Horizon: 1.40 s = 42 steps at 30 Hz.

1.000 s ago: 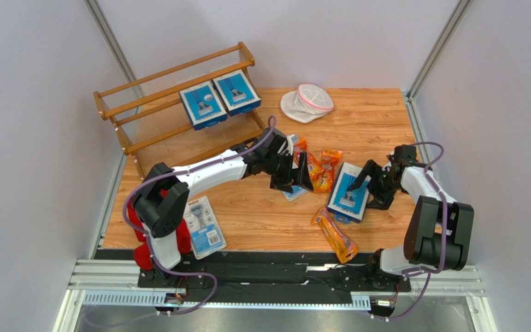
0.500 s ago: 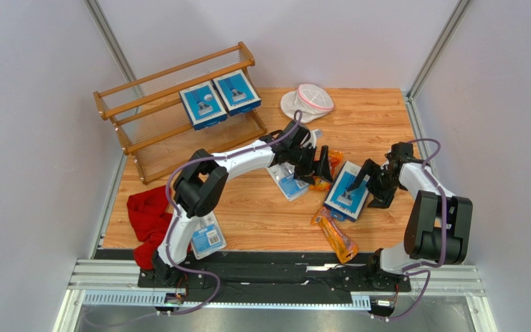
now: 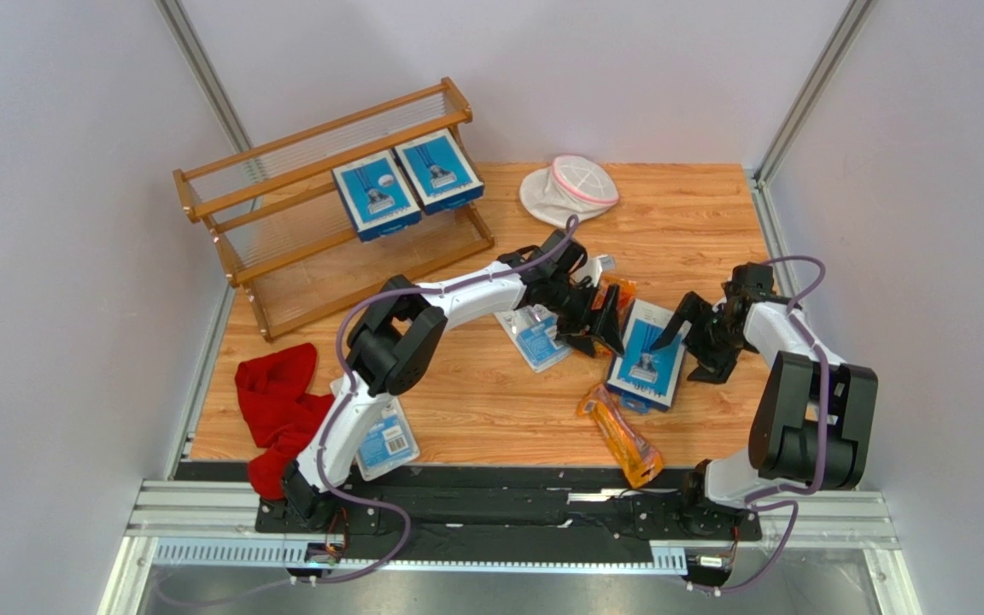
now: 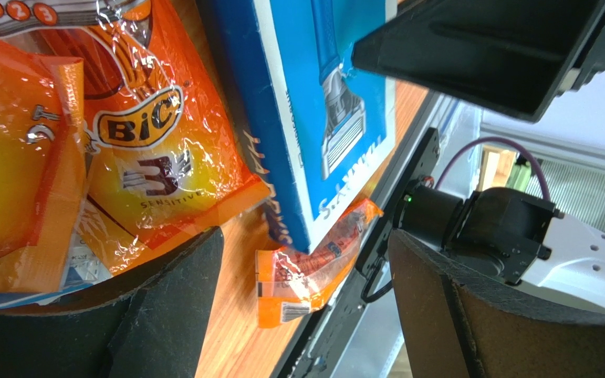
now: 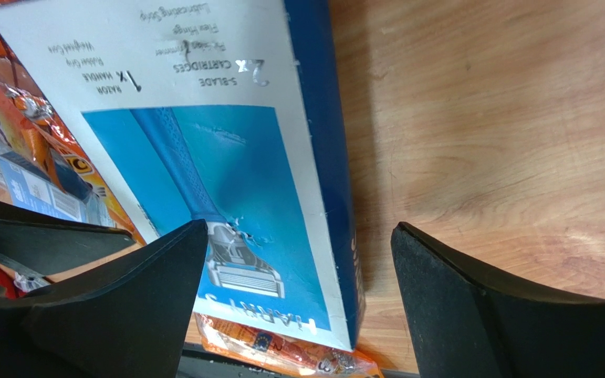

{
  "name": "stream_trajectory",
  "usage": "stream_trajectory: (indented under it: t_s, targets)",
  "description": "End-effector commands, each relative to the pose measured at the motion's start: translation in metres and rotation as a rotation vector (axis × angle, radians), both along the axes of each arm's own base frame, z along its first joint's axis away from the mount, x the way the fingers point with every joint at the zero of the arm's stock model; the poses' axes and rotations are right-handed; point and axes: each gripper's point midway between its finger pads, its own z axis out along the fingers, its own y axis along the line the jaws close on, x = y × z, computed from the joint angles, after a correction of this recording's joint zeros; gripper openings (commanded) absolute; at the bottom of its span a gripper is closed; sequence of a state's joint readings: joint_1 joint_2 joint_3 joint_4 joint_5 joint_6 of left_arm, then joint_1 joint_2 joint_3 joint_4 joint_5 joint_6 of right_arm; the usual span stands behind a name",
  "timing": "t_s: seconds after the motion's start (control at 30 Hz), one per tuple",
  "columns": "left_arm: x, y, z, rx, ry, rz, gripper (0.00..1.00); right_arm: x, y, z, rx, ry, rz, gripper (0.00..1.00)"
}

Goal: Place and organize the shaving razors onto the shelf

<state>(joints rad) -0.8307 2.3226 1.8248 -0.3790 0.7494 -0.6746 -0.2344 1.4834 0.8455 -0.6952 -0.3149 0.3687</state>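
Observation:
The brown wooden shelf (image 3: 282, 192) stands at the back left with two blue razor boxes (image 3: 378, 195) (image 3: 438, 171) on its top tier. A third blue box (image 3: 646, 354) (image 4: 321, 102) (image 5: 227, 157) lies flat on the table. My left gripper (image 3: 603, 320) (image 4: 306, 307) hangs open low over the orange bags (image 3: 608, 303) (image 4: 156, 157), beside that box's left edge. My right gripper (image 3: 694, 344) (image 5: 298, 291) is open, its jaws astride the box's right edge. Another orange bag (image 3: 619, 436) (image 4: 313, 272) lies near the front. One blister pack (image 3: 536, 336) lies under the left arm, another (image 3: 382, 433) sits front left.
A red cloth (image 3: 277, 408) is bunched at the front left by the left arm's base. The round white pouch with pink trim (image 3: 570, 188) rests at the back centre. Grey walls close in both sides, and the lone orange bag juts just past the table's front edge.
The left arm has swung right, carrying its open gripper from the blister pack to the orange bags beside the blue box, uncovering the red cloth. The right arm has barely moved.

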Motion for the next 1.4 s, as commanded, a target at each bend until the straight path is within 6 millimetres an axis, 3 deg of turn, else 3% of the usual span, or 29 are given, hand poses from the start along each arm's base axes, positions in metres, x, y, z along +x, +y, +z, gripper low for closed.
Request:
stream_trajectory:
  t_s: [0.0,0.13,0.3,0.33,0.47,0.67,0.93,1.07,1.37]
  targets:
    - [-0.009,-0.005,0.011,-0.032,-0.006,-0.072,0.85,0.03,-0.014,0.01,-0.058,-0.098,-0.007,0.91]
    - [-0.01,-0.002,0.002,-0.006,0.008,-0.065,0.85,0.042,-0.01,0.007,-0.015,-0.111,0.001,0.89]
    - [-0.011,-0.001,0.001,-0.015,0.007,-0.051,0.85,0.048,0.003,0.003,0.065,-0.11,0.044,0.75]
    - [-0.01,-0.002,0.008,-0.036,-0.008,-0.046,0.85,0.049,0.005,0.004,0.073,-0.118,0.05,0.74]
    - [-0.016,0.0,0.002,-0.036,0.027,-0.061,0.85,0.056,0.011,0.009,0.067,-0.145,0.084,0.73]
    - [-0.017,0.003,-0.004,-0.024,0.038,-0.035,0.84,0.06,0.043,0.015,0.038,-0.156,0.241,0.72]
    - [-0.003,0.015,-0.021,0.069,0.035,0.092,0.83,0.057,0.064,0.019,0.082,-0.158,0.328,0.71]
    - [0.0,0.028,-0.036,0.084,0.05,0.168,0.72,0.055,0.066,0.015,0.096,-0.137,0.331,0.7]
    - [0.006,0.015,-0.014,-0.084,-0.005,0.177,0.46,0.04,0.065,-0.004,0.11,-0.029,0.328,0.69]
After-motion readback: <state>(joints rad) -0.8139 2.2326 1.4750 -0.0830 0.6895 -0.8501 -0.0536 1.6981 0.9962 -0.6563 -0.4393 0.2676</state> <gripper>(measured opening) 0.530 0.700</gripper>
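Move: The blue razor box I am working on has its middle about 6 cm to the right of my left hand, level with it fore and aft and some 6 cm below. It lies about 6 cm left of my right hand, 1 cm ahead and 2 cm below. From my left hand, the BIC pack lies about 6 cm ahead and 2 cm left, the blister pack 12 cm left and 2 cm ahead, and the near orange pack 14 cm back and 2 cm right, all on the table. My right hand slides about 5 cm forward along the box's right side, closing a little. It then sweeps some 6 cm left with its outer finger coming against that side, turning about 15 degrees counter-clockwise, and eases back and down. Meanwhile my left hand sinks about 4 cm, edging back and then left, and late on begins closing its fingers around the box's near left corner. ##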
